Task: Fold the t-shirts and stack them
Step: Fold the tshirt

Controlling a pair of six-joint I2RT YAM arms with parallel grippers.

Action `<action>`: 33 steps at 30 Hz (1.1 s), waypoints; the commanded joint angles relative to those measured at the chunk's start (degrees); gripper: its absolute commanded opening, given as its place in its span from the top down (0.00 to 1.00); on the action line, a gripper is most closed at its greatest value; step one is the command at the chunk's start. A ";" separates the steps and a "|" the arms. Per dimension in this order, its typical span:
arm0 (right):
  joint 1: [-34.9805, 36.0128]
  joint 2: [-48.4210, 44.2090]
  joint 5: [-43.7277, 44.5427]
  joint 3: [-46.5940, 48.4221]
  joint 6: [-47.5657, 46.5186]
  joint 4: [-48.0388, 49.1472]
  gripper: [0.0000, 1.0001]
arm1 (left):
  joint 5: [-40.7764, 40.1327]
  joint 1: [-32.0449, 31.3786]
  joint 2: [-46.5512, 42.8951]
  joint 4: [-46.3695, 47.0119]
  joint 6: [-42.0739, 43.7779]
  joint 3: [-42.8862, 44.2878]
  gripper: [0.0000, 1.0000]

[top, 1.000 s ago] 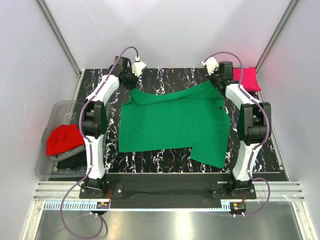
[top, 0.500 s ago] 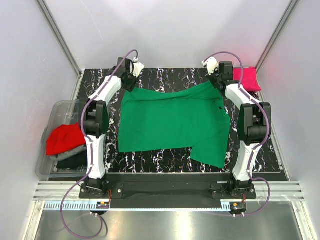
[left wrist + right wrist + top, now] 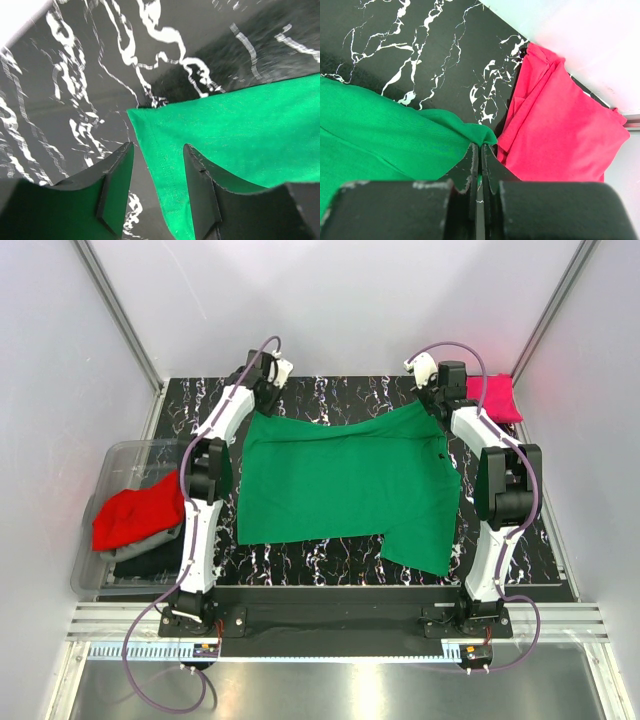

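The green t-shirt (image 3: 340, 485) lies spread on the black marbled table. My left gripper (image 3: 268, 380) hangs open just over its far left corner (image 3: 150, 117); the cloth edge lies on the table between the fingers (image 3: 197, 175), which do not pinch it. Over at the far right corner, my right gripper (image 3: 437, 395) is shut on a bunched tip of the green t-shirt (image 3: 380, 130), the jaws (image 3: 480, 146) pressed together on the fabric. A folded magenta-pink t-shirt (image 3: 495, 397) lies at the far right corner of the table, right beside that grip (image 3: 555, 130).
A clear plastic bin (image 3: 115, 460) stands on the table's left side. It holds a red t-shirt (image 3: 135, 515) on top of grey and black ones (image 3: 140, 558). White walls close in the table behind and at both sides.
My left gripper has opened and let go of the green t-shirt's far left corner, which now lies flat. The left arm has shifted slightly to the right. The right gripper has not moved.
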 commanded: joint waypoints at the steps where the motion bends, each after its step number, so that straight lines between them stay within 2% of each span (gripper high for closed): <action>1: 0.17 -0.34 -1.02 2.09 0.75 0.54 1.00 | -0.89 1.96 2.13 -0.22 -3.93 3.12 0.52; 5: 0.26 -0.78 -1.02 1.74 0.66 0.10 1.00 | 1.83 2.75 3.01 0.30 -6.39 4.69 0.51; 17: 0.87 -1.22 -0.75 1.12 0.13 -1.22 1.00 | 5.70 4.34 6.97 1.98 -6.75 8.04 0.52; 24: 1.14 -0.26 -0.49 3.14 0.04 -2.98 1.00 | 5.62 5.04 8.64 1.36 -7.63 8.57 0.54; 33: 1.40 0.71 -0.31 5.16 0.04 -5.88 1.00 | 6.58 6.27 10.22 2.33 -8.68 10.15 0.52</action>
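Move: The green t-shirt's far left corner lies about 5 cm ahead of the left hand, 4 cm to its left and 8 cm below. The clear bin's middle is some 32 cm back from that hand, 33 cm to its left and roughly 6 cm lower. From the right hand, the same corner is about 64 cm left, 5 cm ahead and 14 cm below; the pink folded shirt lies some 9 cm ahead, 22 cm right and 13 cm below. The right fingers keep their shut pinch on the t-shirt's far right corner, sinking and drawing back under 1 cm. Meanwhile the left hand goes down about 5.5 cm and left some 4 cm, with a little forward, towards the loose far left corner: it dips, rises slightly while edging out, then sinks again. Its half-open fingers come to either side of the corner, wrist turning about 10 degrees; touch can't be made out. ##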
